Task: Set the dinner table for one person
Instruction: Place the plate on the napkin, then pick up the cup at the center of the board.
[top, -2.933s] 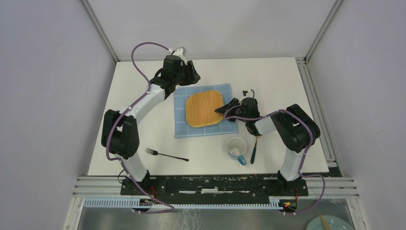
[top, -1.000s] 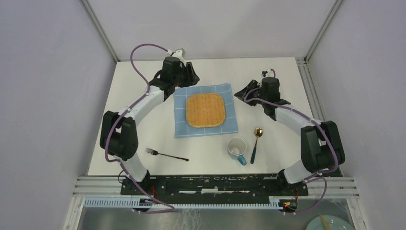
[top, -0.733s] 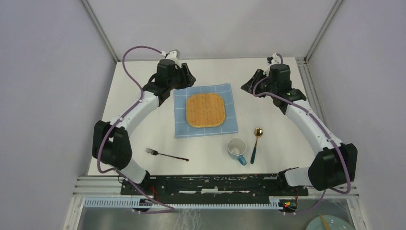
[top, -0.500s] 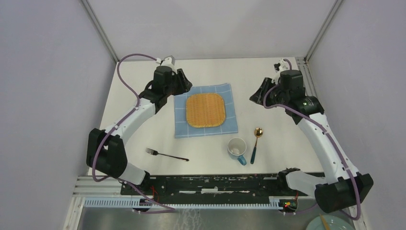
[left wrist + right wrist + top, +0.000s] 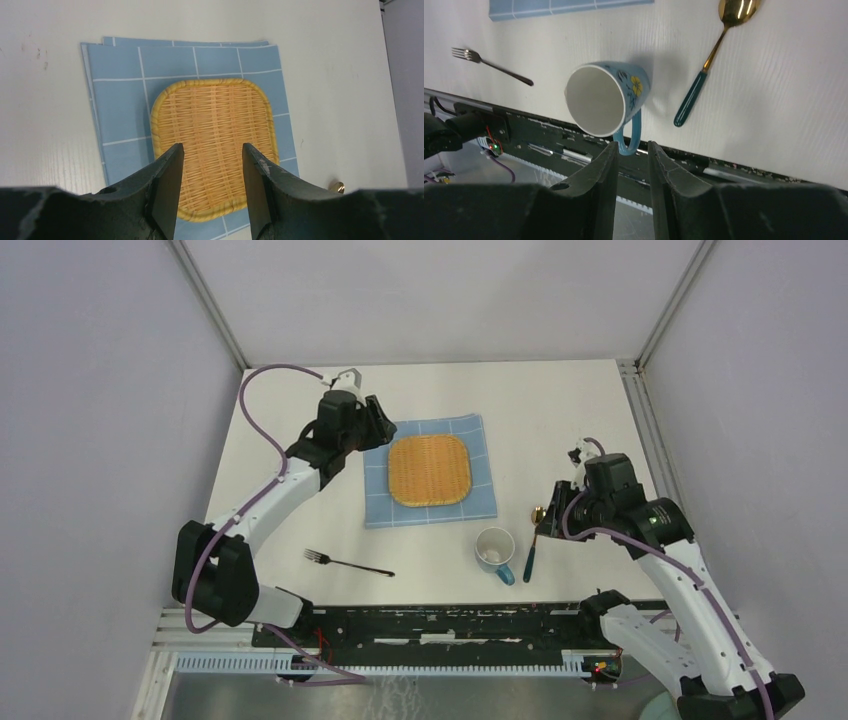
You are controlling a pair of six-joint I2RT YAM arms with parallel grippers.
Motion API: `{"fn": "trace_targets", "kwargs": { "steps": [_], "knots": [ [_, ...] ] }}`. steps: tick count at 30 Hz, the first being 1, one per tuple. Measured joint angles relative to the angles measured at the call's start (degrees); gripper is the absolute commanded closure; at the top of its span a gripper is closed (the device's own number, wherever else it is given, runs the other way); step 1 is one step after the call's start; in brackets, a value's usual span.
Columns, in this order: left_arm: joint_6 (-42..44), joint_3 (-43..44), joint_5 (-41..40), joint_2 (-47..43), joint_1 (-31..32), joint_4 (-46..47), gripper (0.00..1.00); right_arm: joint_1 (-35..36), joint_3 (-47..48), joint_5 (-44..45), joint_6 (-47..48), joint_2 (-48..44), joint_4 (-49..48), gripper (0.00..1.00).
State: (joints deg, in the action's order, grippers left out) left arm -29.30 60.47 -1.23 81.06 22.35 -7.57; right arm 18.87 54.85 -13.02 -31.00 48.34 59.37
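The white dinner table (image 5: 560, 410) carries a blue checked cloth (image 5: 478, 502) with a square woven tray (image 5: 430, 470) on it. A blue flowered mug (image 5: 495, 548) stands near the front, a gold spoon with a teal handle (image 5: 530, 552) to its right and a fork (image 5: 348, 563) to the left. My left gripper (image 5: 378, 430) hovers open at the cloth's far left corner. It looks down over the tray (image 5: 215, 115) with nothing between its fingers. My right gripper (image 5: 558, 508) hangs above the spoon bowl, open by a narrow gap and empty. The mug (image 5: 604, 97) and spoon (image 5: 709, 60) lie below it.
A black and aluminium rail (image 5: 450, 625) runs along the table's near edge with both arm bases on it. Grey walls close in the left, back and right. The fork (image 5: 491, 65) lies near that front edge.
My right arm has swung from the cloth's right edge out to the right and toward the near side, ending above the spoon. The left arm has drawn slightly back to the left. Nothing on the table moved.
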Motion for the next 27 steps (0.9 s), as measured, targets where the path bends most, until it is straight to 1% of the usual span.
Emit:
{"fn": "trace_targets", "kwargs": {
  "steps": [5, 10, 16, 19, 27],
  "knots": [
    [0.00, -0.52, 0.00, 0.00, 0.35, 0.00, 0.46, 1.60, -1.22, 0.72, 0.02, -2.62, 3.58, 0.68],
    [0.00, -0.90, 0.00, 0.00, 0.68, -0.02, 0.46, 3.52, -1.49, 2.47, -0.04, -0.92, 4.35, 0.68],
    [0.00, -0.90, -0.02, -0.02, 0.94, 0.00, 0.46, 7.06, -0.96, 5.53, -0.11, 6.64, 3.76, 0.68],
    [0.00, -0.90, -0.02, -0.02, 0.94, 0.00, 0.46, 7.93, 0.22, 6.25, -0.15, 11.04, 1.92, 0.68],
    [0.00, -0.90, -0.11, -0.02, 0.94, -0.02, 0.46, 11.32, 4.22, 9.49, -0.11, 17.51, -1.81, 0.67]
  ]
}}
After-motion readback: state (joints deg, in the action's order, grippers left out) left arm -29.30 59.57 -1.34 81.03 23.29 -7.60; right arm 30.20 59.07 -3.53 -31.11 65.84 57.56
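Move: The mug is some 8 cm to the right hand's left and only about 3 cm ahead, its middle roughly 14 cm below. The spoon lies almost below that hand, its middle about 6 cm ahead, level sideways and 18 cm down. The plate, already on the napkin, is around 25 cm ahead and 21 cm left, 18 cm down. From the left hand the mug lies about 20 cm back, 21 cm right and 15 cm below. Nothing is touched: the right hand heads down and in towards the mug. It finishes drawing back about 2.5 cm, then reverses, sinking some 4 cm while swinging forward and left over the spoon. The wrist turns about 15 degrees so the fingers point more steeply down, and they stay partly open. ##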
